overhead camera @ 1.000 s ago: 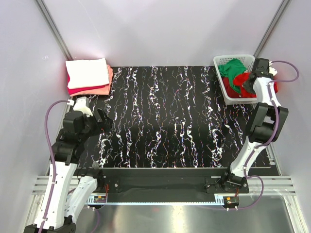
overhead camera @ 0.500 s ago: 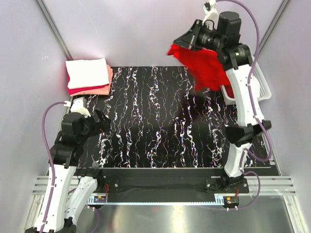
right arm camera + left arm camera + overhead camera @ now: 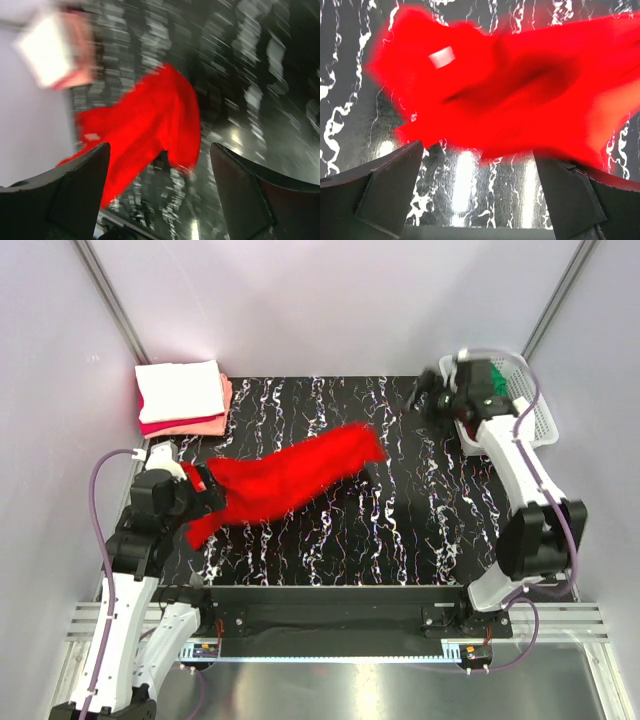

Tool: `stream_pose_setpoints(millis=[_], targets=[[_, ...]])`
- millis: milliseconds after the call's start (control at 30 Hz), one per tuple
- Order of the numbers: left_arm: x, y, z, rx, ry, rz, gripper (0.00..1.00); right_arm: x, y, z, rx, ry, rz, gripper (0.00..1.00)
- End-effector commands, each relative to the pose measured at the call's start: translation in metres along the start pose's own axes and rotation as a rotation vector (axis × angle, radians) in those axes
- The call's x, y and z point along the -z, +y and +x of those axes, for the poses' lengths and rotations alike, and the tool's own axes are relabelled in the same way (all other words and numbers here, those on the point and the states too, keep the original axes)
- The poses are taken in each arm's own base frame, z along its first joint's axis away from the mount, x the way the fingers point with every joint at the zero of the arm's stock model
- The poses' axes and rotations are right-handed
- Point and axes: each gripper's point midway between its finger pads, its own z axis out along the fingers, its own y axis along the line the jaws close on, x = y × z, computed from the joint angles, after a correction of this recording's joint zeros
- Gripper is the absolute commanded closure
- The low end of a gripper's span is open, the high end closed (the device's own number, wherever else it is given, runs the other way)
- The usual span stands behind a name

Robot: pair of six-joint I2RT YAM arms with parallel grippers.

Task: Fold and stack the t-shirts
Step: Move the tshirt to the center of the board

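A bright red t-shirt lies stretched across the left and middle of the black marbled table, blurred by motion. Its small white neck label shows in the left wrist view. My left gripper is open at the shirt's left end, with red cloth around its fingertips. My right gripper is open and empty beside the basket, well clear of the shirt. A folded stack sits at the back left: white on top, salmon pink and crimson below.
A white lattice basket stands at the back right corner with a green shirt inside. Pale walls close in the back and sides. The arm bases sit on the rail at the near edge.
The right gripper lifted the red shirt out of the basket, swung it high, then opened. The shirt has flown left across the table to the left gripper. The right arm has dropped back beside the basket.
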Motion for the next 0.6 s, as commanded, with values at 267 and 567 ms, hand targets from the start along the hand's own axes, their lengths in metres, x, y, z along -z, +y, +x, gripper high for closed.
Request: stream_pose_setpoints(millis=[267,567], targets=[[0.019,-0.004,-0.019,0.012,0.008,-0.020,0.01,0.002,-0.085,0.108,-0.062,0.118,0.340,0.12],[0.006,0.006,-0.009,-0.005,-0.006,-0.054,0.02,-0.008,0.019,0.317,0.103,0.486,0.190,0.12]])
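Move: The red t-shirt, already released and stretched out blurred over the board, has its middle some 27 cm left of the empty right hand, 15 cm back and about 24 cm below. The basket stands roughly 18 cm to that hand's right, level with it, also 24 cm down; the folded stack lies about 49 cm left and 3 cm farther out. From the left hand, the t-shirt's middle is about 16 cm right, 6 cm ahead and 17 cm below. Down and back first, the right hand sinks steeply by about 18 cm, fingers tipping towards the board. It then sweeps left nearly 20 cm and farther back, rising a little and turning counter-clockwise, from beside the basket to above the red t-shirt's right edge. Its fingers stay open and empty, well above the cloth at the end. ##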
